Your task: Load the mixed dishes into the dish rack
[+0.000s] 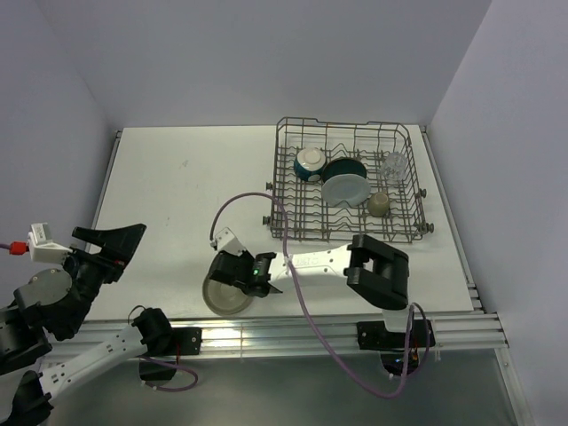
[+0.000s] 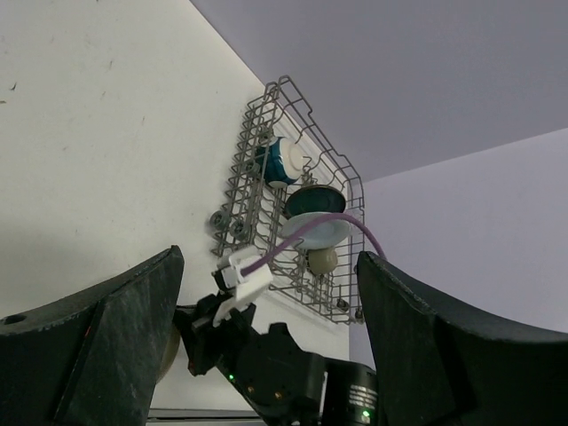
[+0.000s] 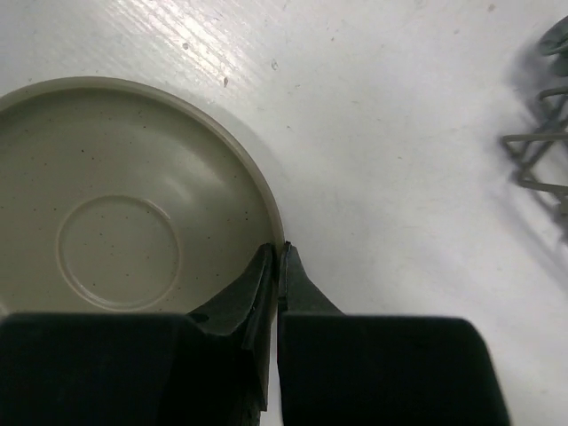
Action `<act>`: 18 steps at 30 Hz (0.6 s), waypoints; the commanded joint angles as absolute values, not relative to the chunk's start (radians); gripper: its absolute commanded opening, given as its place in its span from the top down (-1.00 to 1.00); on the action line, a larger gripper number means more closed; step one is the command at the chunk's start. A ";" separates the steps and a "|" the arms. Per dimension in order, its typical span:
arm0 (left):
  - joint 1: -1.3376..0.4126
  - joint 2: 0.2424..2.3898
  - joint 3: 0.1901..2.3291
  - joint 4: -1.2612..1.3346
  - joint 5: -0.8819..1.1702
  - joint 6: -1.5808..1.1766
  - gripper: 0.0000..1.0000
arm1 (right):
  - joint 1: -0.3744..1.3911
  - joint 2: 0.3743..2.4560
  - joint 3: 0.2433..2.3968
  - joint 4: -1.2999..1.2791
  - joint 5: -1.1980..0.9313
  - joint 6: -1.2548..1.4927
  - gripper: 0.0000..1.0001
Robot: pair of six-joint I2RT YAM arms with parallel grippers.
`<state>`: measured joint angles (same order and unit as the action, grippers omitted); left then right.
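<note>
The grey-beige plate (image 1: 220, 298) (image 3: 115, 231) lies near the table's front edge. My right gripper (image 1: 240, 278) (image 3: 280, 253) is shut on its right rim, one finger inside the plate and one outside. The dish rack (image 1: 355, 233) (image 2: 257, 160) stands at the back right. It holds the cream-inside teal bowl (image 1: 311, 162), the dark teal plate (image 1: 346, 167), the pale blue plate (image 1: 344, 191), the small mug (image 1: 380, 204) and the clear glass (image 1: 395, 164). My left gripper (image 1: 120, 244) (image 2: 266, 257) hangs open and empty at the left, well away from the plate.
The right arm (image 1: 377, 266) reaches left across the front of the table, its purple cable (image 1: 266, 200) looping toward the rack's left side. The rack's near corner (image 3: 537, 160) shows at the right of the right wrist view.
</note>
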<state>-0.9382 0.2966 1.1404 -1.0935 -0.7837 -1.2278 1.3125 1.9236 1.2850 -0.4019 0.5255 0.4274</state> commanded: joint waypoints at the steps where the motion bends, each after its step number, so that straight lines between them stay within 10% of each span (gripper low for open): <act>1: -0.936 0.321 1.126 -1.048 -0.769 -1.236 -0.70 | 1.330 1.819 1.250 -0.348 0.667 0.293 1.00; 18: -0.936 0.324 1.060 -1.009 -0.753 -1.236 -0.71 | 1.368 1.500 1.192 -0.204 0.637 0.012 1.00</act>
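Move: The right hand already pinches the beige plate by its forward-right rim, the plate's middle about 4 cm back, 4 left and slightly below. The rack's free front slots lie about 20 cm ahead and 27 right, 2 above; the clear plate stands 26 ahead and 28 right, the mug 21 ahead and 36 right, the blue bowl 33 ahead and 18 right. From the left hand those slots are about 25 cm ahead, 39 right and 28 below. The right hand keeps its shut pinch on the beige plate's rim and lifts almost straight up by about 11.5 cm, staying short of and to the left of the dish rack, while the wrist tips the fingertips up and swings counter-clockwise, some 20 degrees in all. The left hand, empty and still wide open, eases about 2 cm down and to the right, slightly forward. ##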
